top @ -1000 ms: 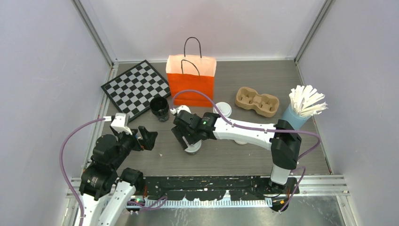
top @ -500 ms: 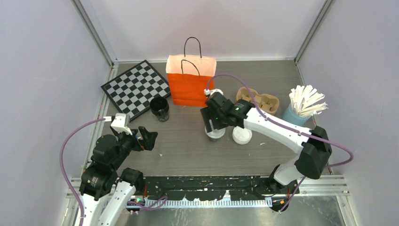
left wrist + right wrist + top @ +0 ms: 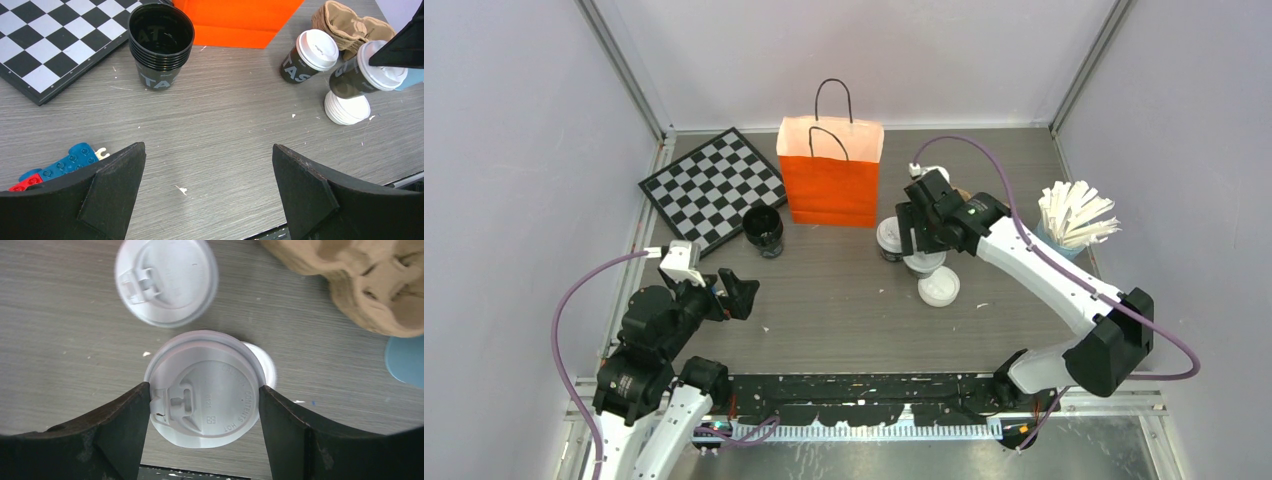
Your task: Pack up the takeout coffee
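Note:
My right gripper point(image 3: 205, 395) is shut on the takeout coffee point(image 3: 205, 390), a dark cup with a white sip lid, its fingers pressing both sides of the lid rim. From above, this coffee point(image 3: 924, 263) hangs just right of the orange bag point(image 3: 829, 175); the left wrist view shows the cup point(image 3: 367, 75) tilted above a stack of white lids point(image 3: 346, 107). A second lidded cup point(image 3: 890, 238) stands on the table beside it. My left gripper point(image 3: 207, 190) stays open near the front left, holding nothing.
A stack of black lidless cups point(image 3: 763, 230) stands by a chessboard point(image 3: 712, 188). A brown cup carrier point(image 3: 370, 285) and a blue cup of white sticks point(image 3: 1069, 225) are at the right. Toy bricks point(image 3: 60, 167) lie by my left fingers.
My right arm has carried the coffee from the table's middle rightward and back, to just right of the orange bag. The left arm has not moved.

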{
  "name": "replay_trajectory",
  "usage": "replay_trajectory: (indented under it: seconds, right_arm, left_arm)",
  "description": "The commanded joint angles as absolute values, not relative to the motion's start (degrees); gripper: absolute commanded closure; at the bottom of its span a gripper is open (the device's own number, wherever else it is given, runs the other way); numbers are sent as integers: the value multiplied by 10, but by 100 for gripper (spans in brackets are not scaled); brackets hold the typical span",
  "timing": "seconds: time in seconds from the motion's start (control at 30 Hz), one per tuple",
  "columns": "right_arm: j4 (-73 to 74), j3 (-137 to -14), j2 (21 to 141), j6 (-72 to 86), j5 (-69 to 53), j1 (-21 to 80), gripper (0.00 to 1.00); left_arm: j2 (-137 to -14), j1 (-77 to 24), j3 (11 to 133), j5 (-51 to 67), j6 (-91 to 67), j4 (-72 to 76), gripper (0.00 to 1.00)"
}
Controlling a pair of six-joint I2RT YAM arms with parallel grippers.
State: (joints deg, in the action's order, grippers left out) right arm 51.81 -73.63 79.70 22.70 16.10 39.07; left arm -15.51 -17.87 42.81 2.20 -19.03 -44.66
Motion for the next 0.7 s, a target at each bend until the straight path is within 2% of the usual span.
replay_trajectory:
  seconds: [0.0, 0.67]
  right_arm:
    - [535, -764, 761, 203, 194, 351, 26]
    - [461, -779, 859, 175, 114, 240, 25]
  left_arm:
    - [-154, -175, 427, 28, -181, -432, 0]
    - [-153, -175, 426, 31, -180, -432, 0]
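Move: Already pinched by its lid end about 5 cm off the table, the lidded coffee cup in the right hand is bound for the bare table some 8 cm ahead and 6 cm right, about 14 cm below. The other lidded cup stands about 10 cm ahead and 4 cm left; the cup carrier lies some 17 cm ahead and 14 cm right; the stack of lids is about 5 cm right, 1 cm ahead. From the left hand that bare spot is roughly 19 cm ahead and 42 cm right. Carrying the lidded cup past the near side of the standing one, the right hand travels about 5 cm right and 5 cm forward, nearing the cup carrier. It rises a little, then sinks again to just under its starting height, swinging clockwise some 10 degrees, while the fingers keep their hold around the lid. ##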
